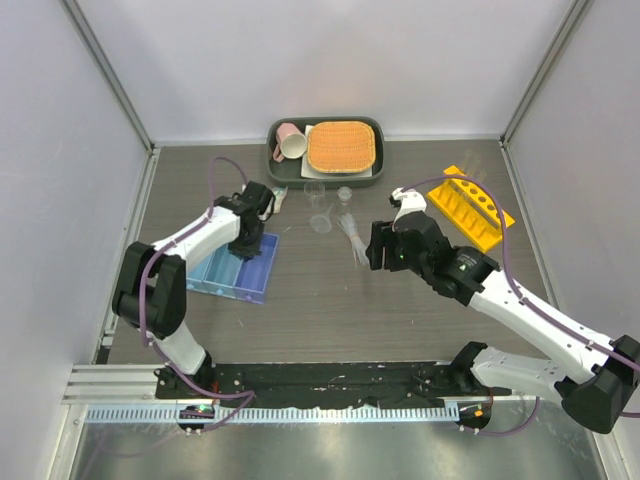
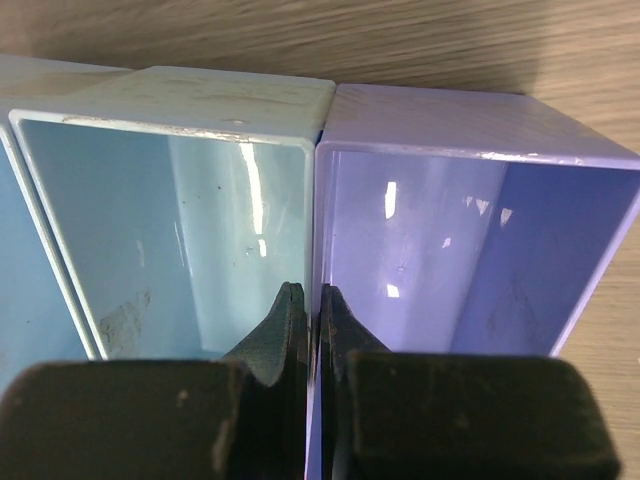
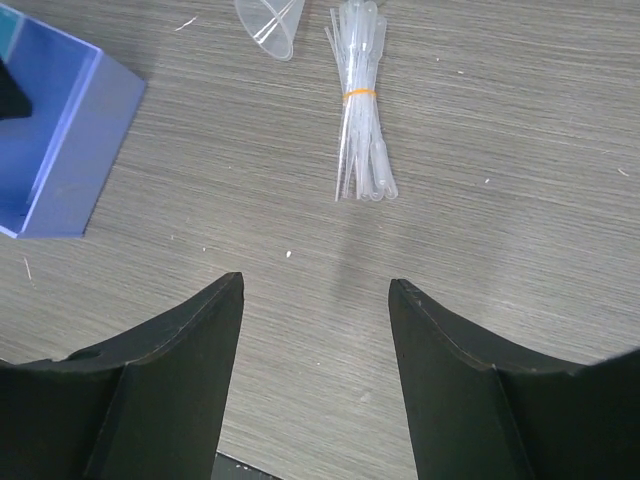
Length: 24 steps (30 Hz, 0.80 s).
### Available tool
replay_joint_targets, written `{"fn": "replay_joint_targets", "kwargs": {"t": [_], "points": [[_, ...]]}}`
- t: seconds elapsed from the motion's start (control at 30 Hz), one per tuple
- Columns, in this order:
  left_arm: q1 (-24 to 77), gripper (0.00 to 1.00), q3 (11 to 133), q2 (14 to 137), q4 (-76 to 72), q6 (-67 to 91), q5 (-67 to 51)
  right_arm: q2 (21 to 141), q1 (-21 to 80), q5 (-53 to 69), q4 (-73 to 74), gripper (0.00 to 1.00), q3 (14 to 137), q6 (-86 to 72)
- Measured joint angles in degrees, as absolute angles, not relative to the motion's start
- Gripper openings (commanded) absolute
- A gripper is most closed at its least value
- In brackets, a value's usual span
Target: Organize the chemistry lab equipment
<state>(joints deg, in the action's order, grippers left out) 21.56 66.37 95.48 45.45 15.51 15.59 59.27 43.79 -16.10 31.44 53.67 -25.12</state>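
Observation:
The blue three-compartment tray (image 1: 232,270) lies at the left of the table. My left gripper (image 1: 250,238) is shut on the thin wall between two of its compartments; in the left wrist view the fingertips (image 2: 290,300) pinch that wall of the tray (image 2: 420,120). A banded bundle of clear pipettes (image 1: 352,236) lies at mid-table, and also shows in the right wrist view (image 3: 360,110). My right gripper (image 3: 315,285) is open and empty, hovering just short of the bundle. A clear funnel (image 3: 272,25) and two small beakers (image 1: 315,190) stand beyond. The yellow rack (image 1: 470,206) sits at the right.
A dark tray (image 1: 372,128) at the back centre holds a pink mug (image 1: 290,141) and an orange woven mat (image 1: 342,146). A small pale item (image 1: 277,190) lies beside the left wrist. Grey walls close in the table on three sides.

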Motion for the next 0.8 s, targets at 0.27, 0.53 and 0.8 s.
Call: {"fn": "replay_joint_targets", "kwargs": {"t": [0.27,0.53,0.8], "points": [[27.4,0.0,68.14,97.67,42.5,9.63,13.61,60.16,43.79,-13.91,35.66,0.65,58.41,-23.53],[29.19,0.0,69.04,98.7,41.39,8.32,11.92,61.25,44.18,-12.47,38.22,0.65,60.34,-22.59],[29.78,0.55,70.76,100.14,41.87,8.45,10.44,62.48,44.21,-12.58,39.68,0.68,61.82,-22.59]]}}
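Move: The left gripper already has the divider between the tray's light-blue and purple boxes pinched; the tray's middle is some 4 cm left, 2 cm back and 3 cm below. The clear funnel lies about 9 cm ahead and 20 cm right, the pipette bundle 5 cm ahead and 29 cm right, the small plastic bag 15 cm ahead and 6 cm right, all roughly 5 cm lower. From the right gripper the tray is about 36 cm left, level, 16 cm down. Keep the left fingers shut on the divider and drag the tray to the right over the table, about 7 cm, towards the pipette bundle's side, fast at first and then easing off. Turn the wrist clockwise some 15 degrees on the way. As you come to a stop, open the fingers to let go of the divider, staying low and astride it. ##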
